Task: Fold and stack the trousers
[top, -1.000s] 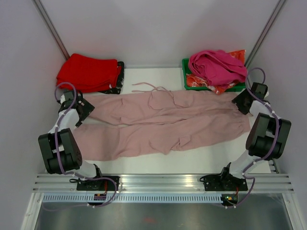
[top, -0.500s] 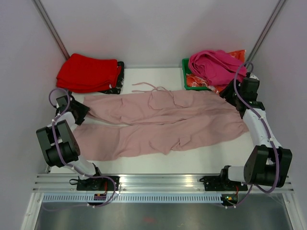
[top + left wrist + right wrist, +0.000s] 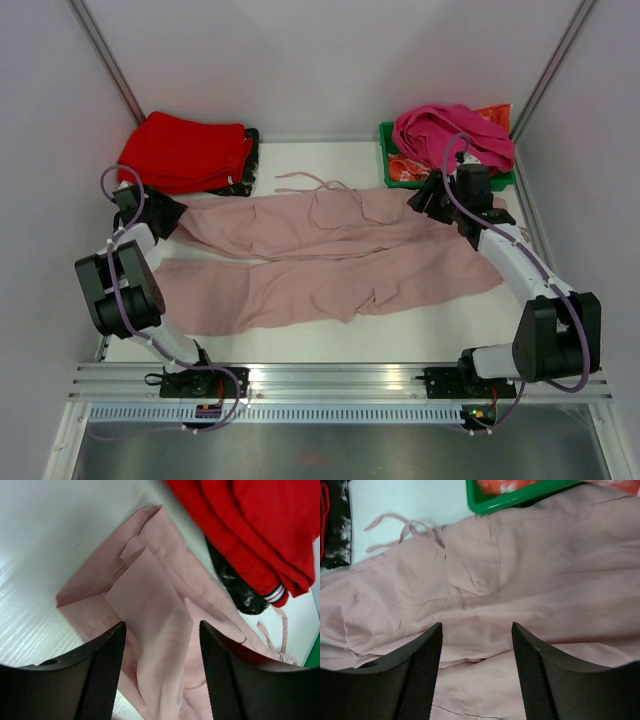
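The pale pink trousers (image 3: 330, 250) lie spread flat across the table, both legs running left to right, with the drawstring cords (image 3: 310, 180) trailing towards the back. My left gripper (image 3: 165, 213) is at the left end of the far leg. In the left wrist view its jaws (image 3: 162, 630) stand open around a raised fold of the trousers (image 3: 150, 595), with a gap on each side. My right gripper (image 3: 428, 200) hovers over the right part of the far leg. In the right wrist view it (image 3: 476, 627) is open above the trousers (image 3: 530, 580), holding nothing.
Folded red garments (image 3: 185, 150) sit on a dark pad (image 3: 245, 170) at the back left, close to my left gripper. A green tray (image 3: 390, 170) holding a magenta garment (image 3: 455, 135) stands at the back right, just behind my right gripper. Walls close in both sides.
My right arm has swung from the table's right edge leftwards over the trousers. My left gripper has shifted back to the end of the far leg, and its jaws have narrowed around the fold.
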You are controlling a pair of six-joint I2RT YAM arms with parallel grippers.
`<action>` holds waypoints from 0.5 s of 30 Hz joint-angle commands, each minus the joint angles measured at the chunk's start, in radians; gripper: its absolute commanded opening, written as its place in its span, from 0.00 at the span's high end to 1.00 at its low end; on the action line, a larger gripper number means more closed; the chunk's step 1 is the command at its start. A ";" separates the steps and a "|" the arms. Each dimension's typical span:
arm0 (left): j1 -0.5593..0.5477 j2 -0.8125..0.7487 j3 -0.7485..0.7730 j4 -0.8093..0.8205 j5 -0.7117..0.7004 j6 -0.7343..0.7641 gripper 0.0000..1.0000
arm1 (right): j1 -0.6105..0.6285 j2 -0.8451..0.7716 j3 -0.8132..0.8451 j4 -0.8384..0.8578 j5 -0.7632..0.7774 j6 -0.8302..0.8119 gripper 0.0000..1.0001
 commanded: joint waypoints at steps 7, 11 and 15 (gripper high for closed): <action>-0.016 0.120 0.108 0.101 0.099 0.048 0.37 | 0.154 0.108 0.108 0.106 -0.024 0.028 0.36; -0.027 0.154 0.142 0.135 0.120 0.047 0.40 | 0.213 0.166 0.154 0.145 -0.047 0.031 0.36; -0.046 0.180 0.239 -0.081 0.013 0.079 0.36 | 0.296 0.249 0.204 0.178 -0.060 0.026 0.36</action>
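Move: The right hand, open some 13 cm above the cloth, has the trousers' far edge by the pink cord about 17 cm to its left and 3 cm ahead. The green basket stands about 12 cm ahead and 8 cm to its right. The left hand is low at the crumpled leg end, whose raised fold lies about 3 cm ahead and 3 cm below; the red pile stands some 15 cm straight ahead. Right hand sweeps 12 cm left over the trousers; left pushes 4 cm forward at the leg end, both open. ##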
